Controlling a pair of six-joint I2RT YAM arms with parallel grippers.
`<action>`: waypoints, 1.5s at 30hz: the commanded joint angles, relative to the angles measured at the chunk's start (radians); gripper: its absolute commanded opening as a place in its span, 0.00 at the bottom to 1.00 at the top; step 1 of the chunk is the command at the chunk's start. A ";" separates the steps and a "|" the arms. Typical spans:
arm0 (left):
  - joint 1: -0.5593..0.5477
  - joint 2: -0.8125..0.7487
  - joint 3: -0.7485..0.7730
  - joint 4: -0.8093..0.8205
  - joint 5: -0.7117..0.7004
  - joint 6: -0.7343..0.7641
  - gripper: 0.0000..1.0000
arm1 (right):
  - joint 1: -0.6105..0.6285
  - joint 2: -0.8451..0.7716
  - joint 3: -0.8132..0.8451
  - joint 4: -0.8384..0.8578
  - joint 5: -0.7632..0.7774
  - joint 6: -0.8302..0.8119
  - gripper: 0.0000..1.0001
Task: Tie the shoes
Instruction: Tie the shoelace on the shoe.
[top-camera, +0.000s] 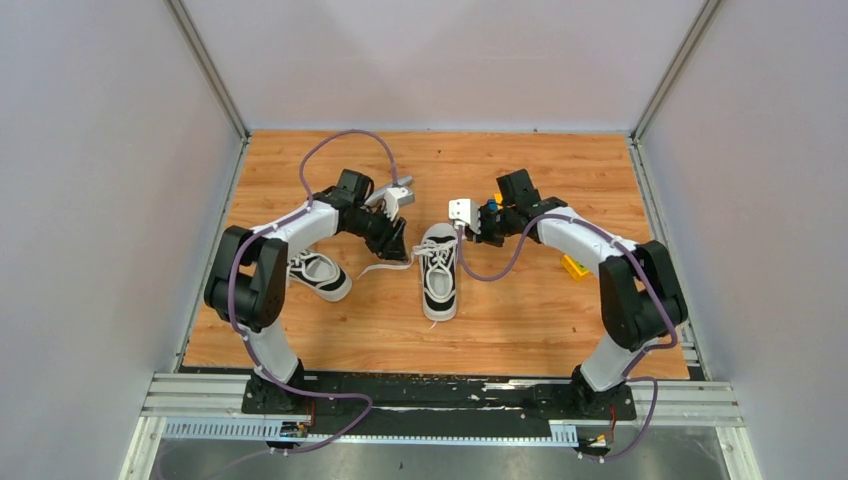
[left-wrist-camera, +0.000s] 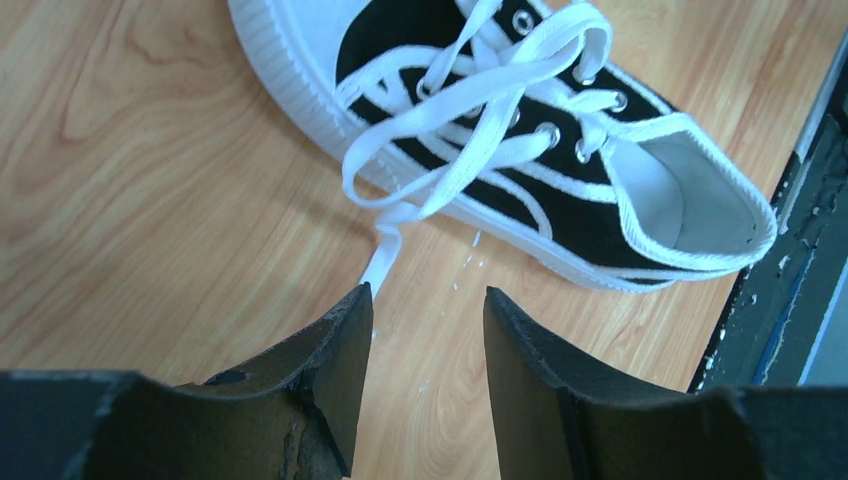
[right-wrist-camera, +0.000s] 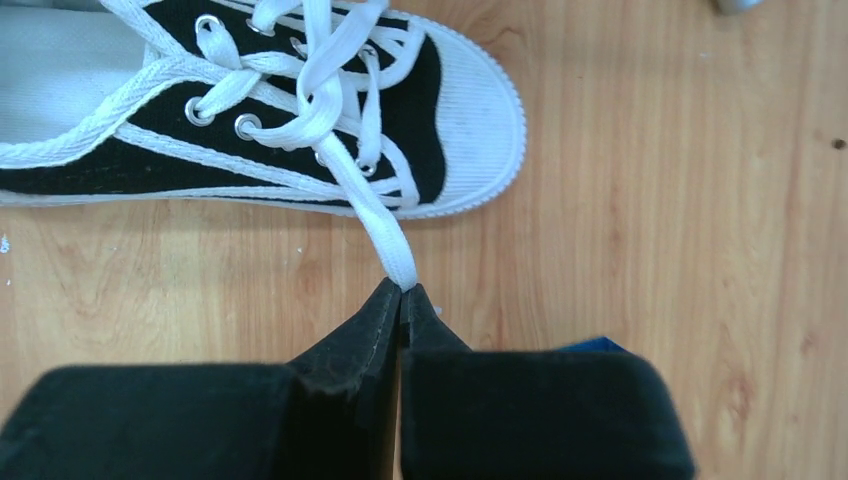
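One shoe (top-camera: 438, 280), black and white with a white toe cap, lies in the middle of the wooden table with its toe toward the far edge. Its mate (top-camera: 318, 272) lies to the left, partly under my left arm. My right gripper (right-wrist-camera: 403, 290) is shut on the end of a white lace (right-wrist-camera: 375, 215) that runs taut from the middle shoe (right-wrist-camera: 460, 90). My left gripper (left-wrist-camera: 428, 292) hangs open just left of that shoe (left-wrist-camera: 590, 225). Bare wood shows between its fingers. A loose lace end (left-wrist-camera: 383, 258) runs under its left fingertip, and a lace loop (left-wrist-camera: 470, 160) lies across the eyelets.
A small yellow object (top-camera: 573, 266) lies on the table under my right forearm, and a blue edge (right-wrist-camera: 590, 344) shows beside the right gripper. Grey walls close in the left, back and right sides. A metal rail (top-camera: 440, 395) runs along the near edge.
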 joint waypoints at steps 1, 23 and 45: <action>-0.014 0.058 0.032 0.093 0.106 0.013 0.53 | -0.015 -0.091 -0.009 -0.069 0.039 0.070 0.00; -0.042 0.133 0.120 0.094 -0.109 -0.123 0.00 | -0.035 -0.123 0.034 -0.154 0.140 0.172 0.00; 0.108 -0.044 0.084 -0.246 -0.123 -0.079 0.00 | -0.306 -0.409 -0.141 -0.347 0.164 0.173 0.00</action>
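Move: The shoe's free lace lies low beside the tied shoe's left edge, about 3 cm right, 2 cm ahead and 6 cm below the open left hand. That shoe's middle is some 8 cm right of this hand and 3 cm back; the other shoe is about 19 cm left and 4 cm back. The right hand already pinches the opposite lace; the yellow block lies roughly 25 cm right and 5 cm back of it, the yellow triangle about 9 cm right and 7 cm ahead. The free lace by the shoe's left edge is what the left hand dips for: down about 5 cm and to the right, where it closes and pinches the lace, then lifts and draws it left, away from the shoe, turning counter-clockwise. The right hand keeps its pinch and pulls its lace right past the yellow triangle, slowly at first, then faster, about 13 cm in all, rising some 4 cm and turning clockwise. ##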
